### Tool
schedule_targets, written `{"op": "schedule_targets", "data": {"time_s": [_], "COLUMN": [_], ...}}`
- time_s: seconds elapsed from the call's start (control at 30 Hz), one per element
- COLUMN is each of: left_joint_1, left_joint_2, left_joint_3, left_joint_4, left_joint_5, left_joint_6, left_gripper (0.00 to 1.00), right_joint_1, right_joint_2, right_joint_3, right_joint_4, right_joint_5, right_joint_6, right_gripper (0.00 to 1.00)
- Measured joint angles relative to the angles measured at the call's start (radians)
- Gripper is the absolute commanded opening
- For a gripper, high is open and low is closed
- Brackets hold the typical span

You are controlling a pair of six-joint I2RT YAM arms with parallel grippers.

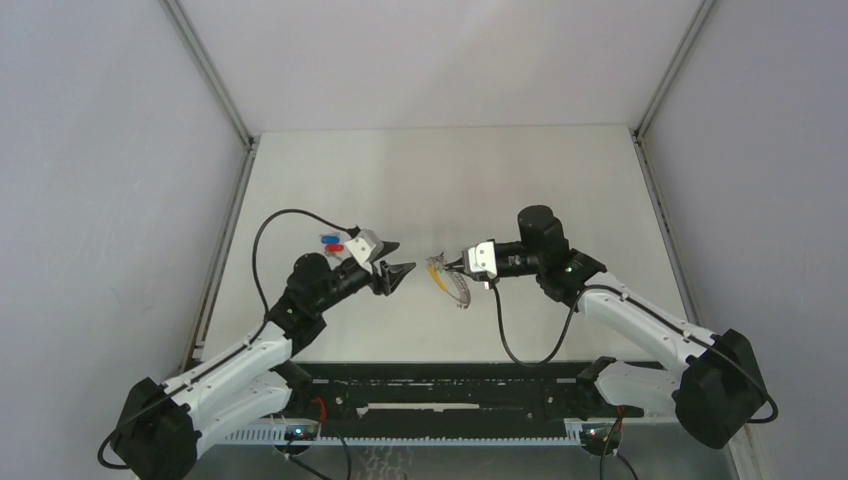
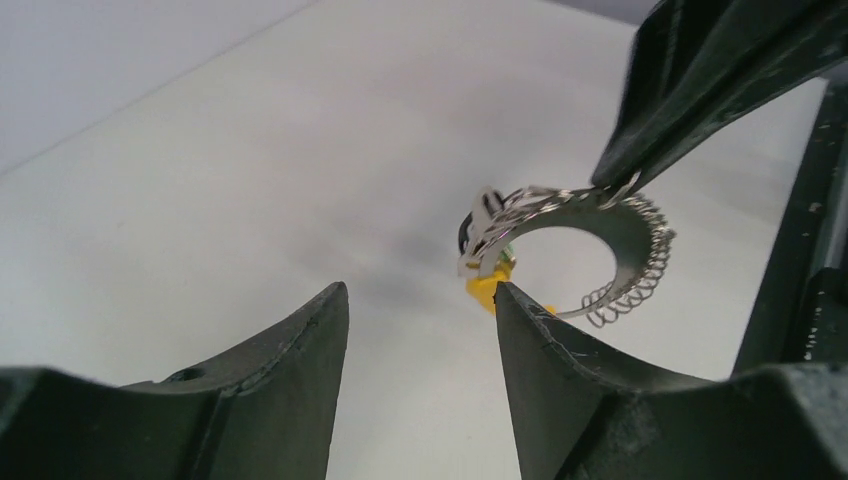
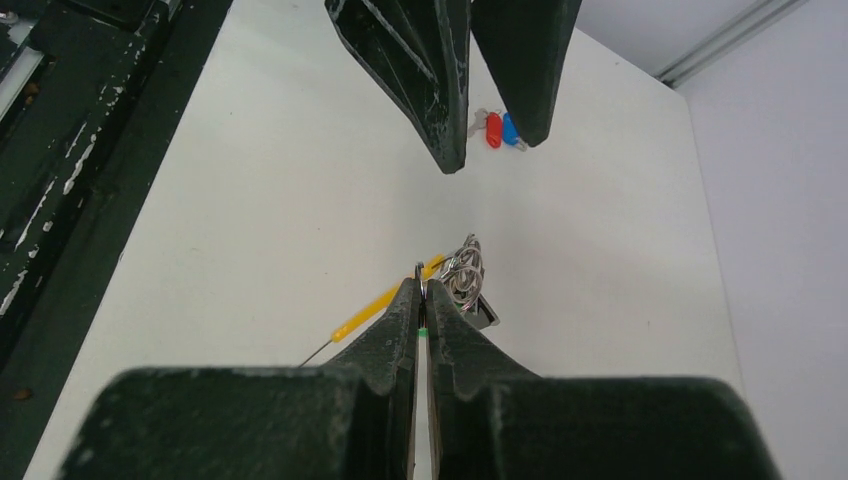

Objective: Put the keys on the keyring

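Note:
The keyring (image 1: 447,279), a thin metal ring with a yellow tab (image 2: 488,287) and a loop of silvery chain (image 2: 640,270), hangs above the table near its middle. My right gripper (image 1: 456,267) is shut on the ring's edge, its tips pinching the wire (image 3: 421,283). My left gripper (image 1: 398,259) stands open just left of the ring with nothing between its fingers (image 2: 300,350); the yellow tab sits a small gap beyond their tips. The keys, one with a blue head (image 1: 326,238) and one with a red head (image 1: 336,246), lie together on the table behind the left gripper, apart from both grippers.
The white table (image 1: 450,180) is walled at the back and both sides. A black rail (image 1: 440,395) with the arm bases runs along the near edge. The left arm's cable (image 1: 262,240) loops over the table's left side.

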Motion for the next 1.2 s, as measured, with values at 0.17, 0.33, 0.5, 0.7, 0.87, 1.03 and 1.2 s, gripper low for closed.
{"op": "schedule_targets", "data": {"time_s": [0.17,0.33,0.5,0.7,0.87,1.03,1.2], "left_joint_1": [0.000,0.000,0.010,0.023,0.046,0.193,0.319], "left_joint_2": [-0.032,-0.033,-0.013,0.064,0.113,0.189,0.268], "left_joint_3": [-0.013,-0.015,-0.011,0.024,0.138,0.238,0.264], "left_joint_4": [0.080,0.122,0.086,-0.050,-0.246,-0.408,-0.507], "left_joint_5": [0.081,0.117,0.008,-0.195,-0.403,-0.550,-0.647], "left_joint_6": [-0.010,-0.013,-0.022,-0.099,-0.211,-0.347,-0.439], "left_gripper": [0.61,0.61,0.61,0.61,0.61,0.62,0.61], "right_joint_1": [-0.005,-0.009,-0.024,-0.023,-0.023,-0.023,-0.022], "right_joint_2": [0.003,0.011,0.011,0.028,0.033,0.033,0.029], "right_joint_3": [0.000,0.000,0.000,0.000,0.000,-0.012,-0.031], "right_joint_4": [-0.004,0.008,0.024,0.029,0.034,0.064,0.072], "right_joint_5": [-0.010,-0.043,-0.047,0.029,0.087,0.109,0.109], "right_joint_6": [0.006,0.029,0.071,0.132,0.178,0.212,0.229], "right_gripper": [0.00,0.00,0.00,0.00,0.00,0.00,0.00]}}
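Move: The keys lie on the table, tags side by side, about 20 cm to the left of the open left hand, roughly 15 cm ahead and some 16 cm below it. The held keyring with its yellow strip hangs about 9 cm to this hand's right, some 4 cm back and 3 cm lower. From the right hand, which already pinches the keyring, the keys are about 27 cm left, 17 cm ahead and 17 cm down. After a brief lift of about 3 cm, slightly back, the left hand reverses and sweeps away from the held keyring towards the keys, some 18 cm left and 9 cm forward while sinking, turning about 60 degrees counter-clockwise and tipping its fingers down, still open and touching nothing. The right hand keeps its pinch on the keyring and eases only about 2 cm forward and as much down, turning slightly clockwise. ##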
